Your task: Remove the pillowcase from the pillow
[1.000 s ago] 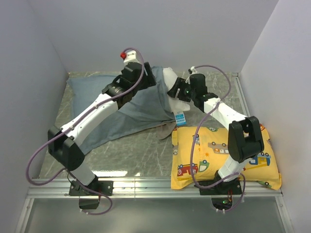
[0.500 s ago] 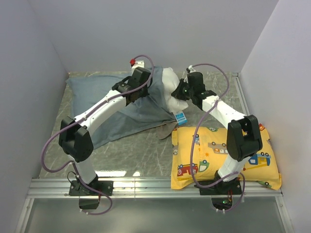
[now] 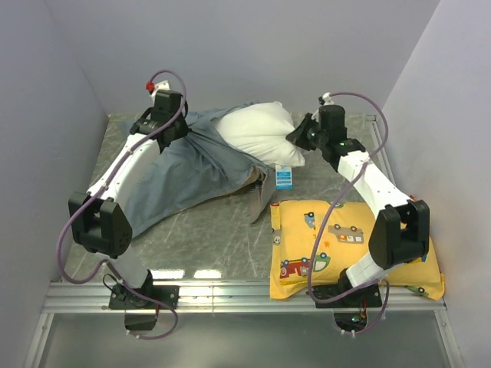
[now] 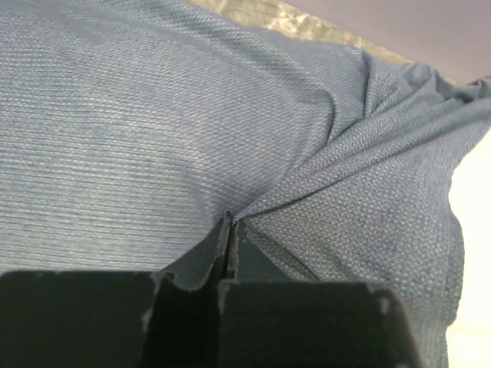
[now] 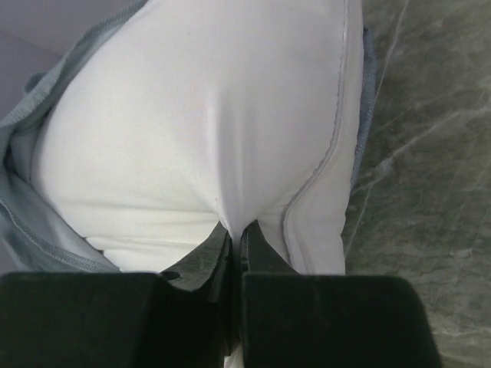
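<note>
The white pillow (image 3: 257, 132) lies at the back of the table, its right half bare and its left end still inside the blue-grey pillowcase (image 3: 188, 165). My left gripper (image 3: 178, 129) is shut on a pinch of the pillowcase (image 4: 153, 130) at the back left; the cloth folds into its black fingertips (image 4: 224, 230). My right gripper (image 3: 295, 136) is shut on the pillow (image 5: 199, 115) at its right end, with white fabric pinched between the jaws. The pillowcase's open hem (image 5: 23, 199) shows at the left of the right wrist view.
A yellow pillow printed with cartoon vehicles (image 3: 349, 245) lies at the front right under the right arm. A small blue-and-white tag (image 3: 283, 177) sits beside the white pillow. Grey walls close in the left, back and right. Marbled table surface (image 3: 215, 230) shows at the front.
Both grippers have closed, the left on the pillowcase and the right on the pillow. The left arm pulled left and the right arm pulled right, baring much more of the white pillow.
</note>
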`<state>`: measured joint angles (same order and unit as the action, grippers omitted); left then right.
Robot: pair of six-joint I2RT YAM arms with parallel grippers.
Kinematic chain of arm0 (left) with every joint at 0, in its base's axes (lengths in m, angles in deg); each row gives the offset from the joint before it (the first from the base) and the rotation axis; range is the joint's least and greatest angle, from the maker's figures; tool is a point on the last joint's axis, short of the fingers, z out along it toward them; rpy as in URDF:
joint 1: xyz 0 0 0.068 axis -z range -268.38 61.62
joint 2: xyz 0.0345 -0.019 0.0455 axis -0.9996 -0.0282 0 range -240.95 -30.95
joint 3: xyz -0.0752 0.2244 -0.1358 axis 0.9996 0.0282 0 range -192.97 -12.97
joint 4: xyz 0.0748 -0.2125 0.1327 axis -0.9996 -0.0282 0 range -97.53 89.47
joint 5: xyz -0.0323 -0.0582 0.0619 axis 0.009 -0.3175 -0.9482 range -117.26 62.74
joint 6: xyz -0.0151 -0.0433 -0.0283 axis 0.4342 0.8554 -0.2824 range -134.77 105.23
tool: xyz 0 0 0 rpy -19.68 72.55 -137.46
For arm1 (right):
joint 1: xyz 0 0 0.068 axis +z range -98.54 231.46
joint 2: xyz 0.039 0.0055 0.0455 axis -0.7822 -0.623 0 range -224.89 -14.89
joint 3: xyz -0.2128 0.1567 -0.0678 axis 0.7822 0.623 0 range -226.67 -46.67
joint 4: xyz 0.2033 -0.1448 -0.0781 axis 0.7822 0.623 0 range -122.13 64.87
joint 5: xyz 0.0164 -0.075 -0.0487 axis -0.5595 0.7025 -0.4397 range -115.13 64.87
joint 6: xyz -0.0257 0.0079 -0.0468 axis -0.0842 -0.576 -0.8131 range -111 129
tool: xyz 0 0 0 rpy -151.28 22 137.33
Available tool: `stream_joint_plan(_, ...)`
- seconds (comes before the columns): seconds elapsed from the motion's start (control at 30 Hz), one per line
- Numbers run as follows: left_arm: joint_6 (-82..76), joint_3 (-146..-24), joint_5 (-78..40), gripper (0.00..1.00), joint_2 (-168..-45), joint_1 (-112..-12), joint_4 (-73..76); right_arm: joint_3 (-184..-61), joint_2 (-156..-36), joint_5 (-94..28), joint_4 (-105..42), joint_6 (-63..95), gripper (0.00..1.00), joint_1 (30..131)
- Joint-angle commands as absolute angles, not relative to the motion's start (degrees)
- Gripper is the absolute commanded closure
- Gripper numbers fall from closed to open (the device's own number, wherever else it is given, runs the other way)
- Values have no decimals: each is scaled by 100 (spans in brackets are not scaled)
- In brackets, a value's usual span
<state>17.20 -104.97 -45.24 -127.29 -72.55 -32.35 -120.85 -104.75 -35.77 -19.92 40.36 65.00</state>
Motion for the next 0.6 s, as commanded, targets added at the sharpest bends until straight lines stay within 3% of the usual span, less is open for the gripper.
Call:
stream_joint_plan(0.0,1573,-10183,-5348,100,-12236,-7863,-3165,-12059,-10014,-2276,-1727,3801,100,5797)
stream_joint_plan(0.2,2108,-8988,-4300,100,-12025,-7416,-2568,-11988,-10207,-2496,-1772,3731,100,5884)
stream_joint_plan(0.3,2372,-8566,-4265,100,-12025,-6897,-2330,-12059,-10033,-2198,-1666,3529,59,6077)
stream_joint_plan(0.33,2529,-8469,-4195,100,-11999,-6722,-2269,-12076,-9971,-2049,-1596,3476,38,6191)
stream_joint_plan(0.43,2759,-7908,-3966,100,-11867,-6431,-1926,-12261,-9812,-1819,-1403,3309,21,6359)
stream_joint_plan(0.57,2961,-7476,-3817,100,-11683,-6316,-1654,-12752,-10013,-1906,-1279,3098,12,6614)
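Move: The white pillow, half out of its pillowcase and stretched between both hands, has its middle about 9 cm left of the right hand, 3 cm ahead and 5 below; the fingers are shut on its near-right corner. The tag lies roughly 8 cm back and 2 left of that hand, 12 lower. From the left hand, closed on bunched cloth, the pillow is some 22 cm right, 2 ahead and 7 below; the slack pillowcase spreads about 8 cm back, 3 right and 17 below. The pillow's corner comes free as the right fingers open wide midway through the right hand's drift of about 6 cm to the right, a small dip and rise ending near the starting height while the wrist turns slightly clockwise. The left hand, still pinching the pillowcase, eases the pull: it travels some 7 cm down, 7 right and 6 back, towards the pillow and over the slack cloth. ##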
